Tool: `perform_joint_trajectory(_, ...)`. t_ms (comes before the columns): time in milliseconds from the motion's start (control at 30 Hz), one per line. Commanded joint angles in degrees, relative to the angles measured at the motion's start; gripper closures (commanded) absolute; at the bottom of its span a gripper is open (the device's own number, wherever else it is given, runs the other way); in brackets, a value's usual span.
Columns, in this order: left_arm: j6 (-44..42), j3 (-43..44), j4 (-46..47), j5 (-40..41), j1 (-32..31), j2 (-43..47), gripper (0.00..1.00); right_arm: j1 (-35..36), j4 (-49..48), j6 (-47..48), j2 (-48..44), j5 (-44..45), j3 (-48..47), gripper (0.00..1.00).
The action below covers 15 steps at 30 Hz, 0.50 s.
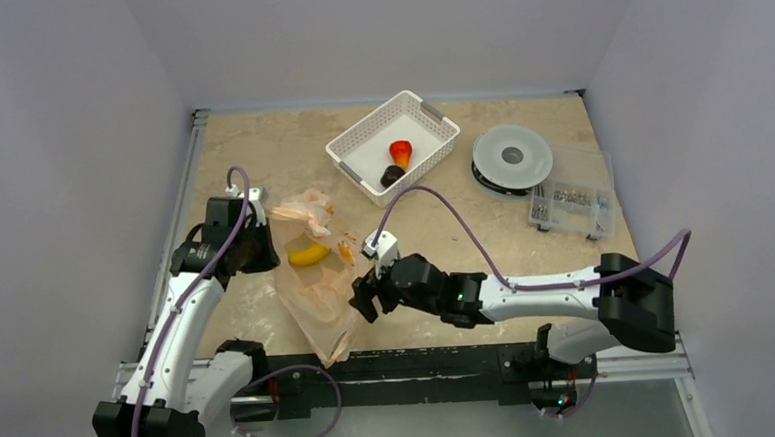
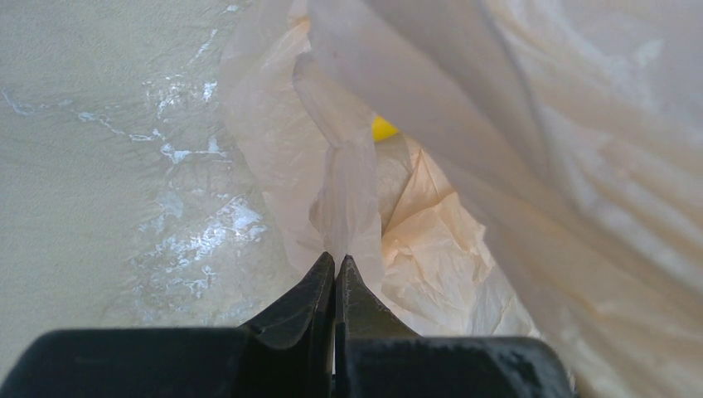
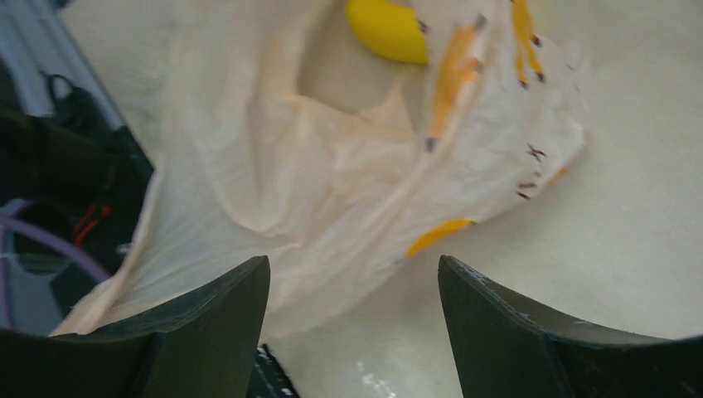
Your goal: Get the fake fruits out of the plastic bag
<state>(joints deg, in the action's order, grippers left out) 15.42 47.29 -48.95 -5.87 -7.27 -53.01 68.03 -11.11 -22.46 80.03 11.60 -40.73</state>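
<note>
The pale-orange plastic bag (image 1: 319, 287) lies crumpled on the table near the front edge. A yellow fake fruit (image 1: 308, 254) sits inside it, near its mouth. My left gripper (image 1: 265, 247) is shut on a fold of the plastic bag (image 2: 431, 240) at its left rim, and the yellow fruit (image 2: 383, 128) peeks out behind the film. My right gripper (image 1: 363, 300) hovers open at the bag's right side with nothing between its fingers. In the right wrist view the bag (image 3: 290, 182) and yellow fruit (image 3: 385, 29) lie ahead of that gripper (image 3: 352, 265). A red-orange fruit (image 1: 400, 152) and a dark brown one (image 1: 391, 175) rest in the white basket (image 1: 436, 113).
A grey filament spool (image 1: 512, 158) and a clear box of small parts (image 1: 571, 201) stand at the back right. The black frame rail (image 1: 421, 362) runs along the table's near edge, just under the bag's lower corner.
</note>
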Motion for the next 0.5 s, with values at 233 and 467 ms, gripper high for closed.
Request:
perform_joint_trajectory(233,0.3,1.1,0.4,0.5,-0.4,1.5,1.00,5.4,-3.3,-2.3,9.6,7.3,-16.6,0.47)
perform_joint_trajectory(467,0.4,1.1,0.4,0.8,-0.4,1.9,1.00,5.4,-2.2,-32.6,20.2,6.6,-24.0,0.50)
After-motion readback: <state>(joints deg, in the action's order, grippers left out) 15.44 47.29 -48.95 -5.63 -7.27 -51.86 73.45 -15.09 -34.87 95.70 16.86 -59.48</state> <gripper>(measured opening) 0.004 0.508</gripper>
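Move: Low inside the open bag, the banana lies about 12 cm ahead and 12 cm left of the right hand, some 9 cm lower. The bag's bunched end is roughly 21 cm ahead and 10 cm left of that hand, and its loose tail about 9 cm back and 8 cm left. From the left hand, already shut on the bag's edge, the banana is some 3 cm ahead, 6 cm right and 11 cm down. Swinging left across the bag towards the banana's side, the right hand travels about 10 cm, first rising some 6 cm with a small dip back and forward again, then starting to sink. Its fingers close part way but stay open, and the wrist rolls roughly 10 degrees, left side up. The left hand stays put and keeps its pinch on the bag edge. ##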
